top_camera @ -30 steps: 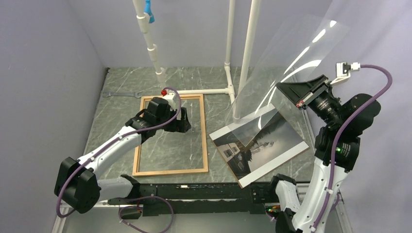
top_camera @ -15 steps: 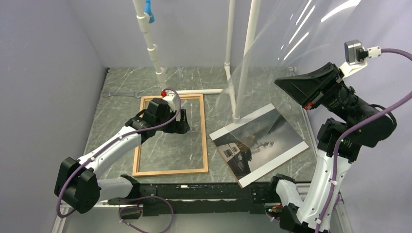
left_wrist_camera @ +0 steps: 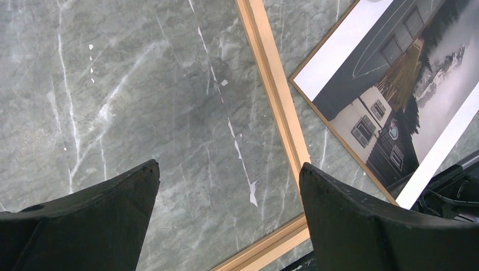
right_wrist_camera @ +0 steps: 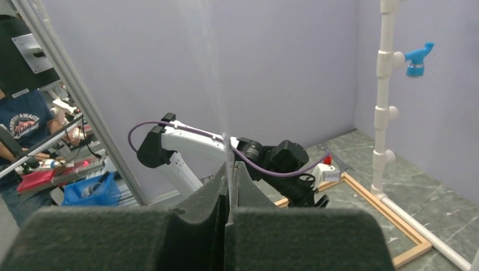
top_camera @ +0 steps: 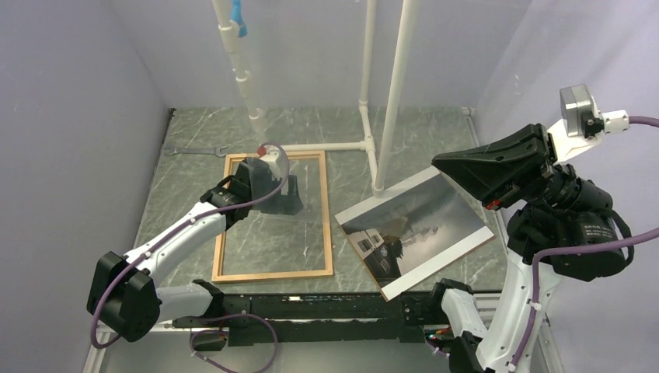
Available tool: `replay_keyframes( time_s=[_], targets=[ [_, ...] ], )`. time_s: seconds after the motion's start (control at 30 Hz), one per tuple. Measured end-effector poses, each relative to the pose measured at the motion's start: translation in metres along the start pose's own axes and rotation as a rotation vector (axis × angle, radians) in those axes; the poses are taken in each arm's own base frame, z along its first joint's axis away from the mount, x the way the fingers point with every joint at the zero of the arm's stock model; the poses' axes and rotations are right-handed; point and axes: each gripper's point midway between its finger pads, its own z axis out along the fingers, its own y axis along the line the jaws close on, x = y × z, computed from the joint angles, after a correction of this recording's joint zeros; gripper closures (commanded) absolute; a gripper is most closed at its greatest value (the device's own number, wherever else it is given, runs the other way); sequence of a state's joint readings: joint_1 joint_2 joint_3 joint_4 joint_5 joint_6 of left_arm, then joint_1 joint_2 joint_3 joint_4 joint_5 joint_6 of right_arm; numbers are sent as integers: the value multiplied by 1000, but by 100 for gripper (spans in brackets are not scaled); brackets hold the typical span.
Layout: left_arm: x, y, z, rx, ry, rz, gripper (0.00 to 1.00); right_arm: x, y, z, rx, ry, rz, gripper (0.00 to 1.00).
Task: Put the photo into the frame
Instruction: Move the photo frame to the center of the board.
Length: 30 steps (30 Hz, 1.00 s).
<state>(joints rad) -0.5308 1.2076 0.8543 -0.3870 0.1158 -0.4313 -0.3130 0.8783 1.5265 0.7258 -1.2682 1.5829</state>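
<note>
The frame (top_camera: 272, 273), thin light wood strips, lies flat on the marble table left of centre. My left gripper (top_camera: 284, 200) hovers over its inside, open with nothing between the fingers; its wrist view shows bare marble between the jaws (left_wrist_camera: 229, 165), the frame's strip (left_wrist_camera: 277, 90) and the photo (left_wrist_camera: 390, 107). The photo (top_camera: 420, 225) lies face up and askew, right of the frame. My right gripper (top_camera: 441, 163) is raised above the photo's far right corner, shut on the edge of a clear sheet (right_wrist_camera: 217, 84) that stands edge-on above the fingers (right_wrist_camera: 229, 166).
A white pipe structure (top_camera: 371, 93) stands behind the frame and photo, with a blue clip (top_camera: 238, 19) on its left post. A wrench (top_camera: 194, 151) lies at the far left. Pale lavender walls close in on both sides.
My right arm has lifted and swung the clear sheet up and to the left, over the left gripper. The left arm, frame and photo have not moved.
</note>
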Motion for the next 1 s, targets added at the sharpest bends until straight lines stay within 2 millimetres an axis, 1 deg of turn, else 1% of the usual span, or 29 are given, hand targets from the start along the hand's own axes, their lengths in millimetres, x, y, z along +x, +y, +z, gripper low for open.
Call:
replay_keyframes(
  time_s=[0.07, 0.13, 0.2, 0.37, 0.47, 0.57, 0.67, 0.73, 0.83, 1.0],
  targets=[
    [0, 1, -1, -3, -1, -2, 4, 5, -5, -2, 0, 1, 10, 100],
    [-1, 3, -3, -10, -6, -4, 4, 11, -17, -3, 11, 3, 34, 100],
    [-2, 5, -6, -16, -9, -9, 4, 17, -32, -5, 29, 3, 61, 100],
    [-4, 14, -17, -47, -36, -20, 4, 37, -81, -12, 97, 16, 180, 100],
    [-5, 25, -24, -103, -54, -28, 2, 50, -109, -16, 137, 27, 242, 100],
    [-4, 42, -32, -183, -60, -41, 2, 62, -138, -20, 201, 31, 289, 100],
    [1, 60, -40, -258, -48, -64, 2, 74, -161, -21, 258, 31, 337, 100],
    [4, 66, -42, -279, -40, -75, 2, 87, -175, -18, 286, 42, 374, 100],
    [11, 68, -43, -281, -31, -81, 2, 106, -188, -12, 312, 63, 419, 100],
    [35, 69, -38, -259, 24, -100, 5, 148, -205, 8, 375, 130, 511, 100]
  ],
)
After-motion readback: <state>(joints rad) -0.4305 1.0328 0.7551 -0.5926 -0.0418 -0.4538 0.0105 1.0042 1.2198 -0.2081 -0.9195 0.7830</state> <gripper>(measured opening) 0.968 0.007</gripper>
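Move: The wooden photo frame lies flat, its middle roughly 21 cm ahead of the right hand, 31 cm to its left and nearly 60 cm below; that hand already holds the clear sheet up high. From the same hand the photo is about 16 cm ahead and 9 cm right, the pipe stand's near foot some 30 cm ahead and 3 cm right. From the open left hand, the frame's middle is 8 cm left, 1 cm ahead and 13 cm below. The clear sheet, still pinched in the shut right fingers, is swung forward and down by about 18 cm each way towards the frame, while that hand rolls some 35 degrees and its left-pointing fingers come down to level. The empty left hand, wide open, shifts left towards the frame's middle, turning a little counter-clockwise, then eases back and down. ##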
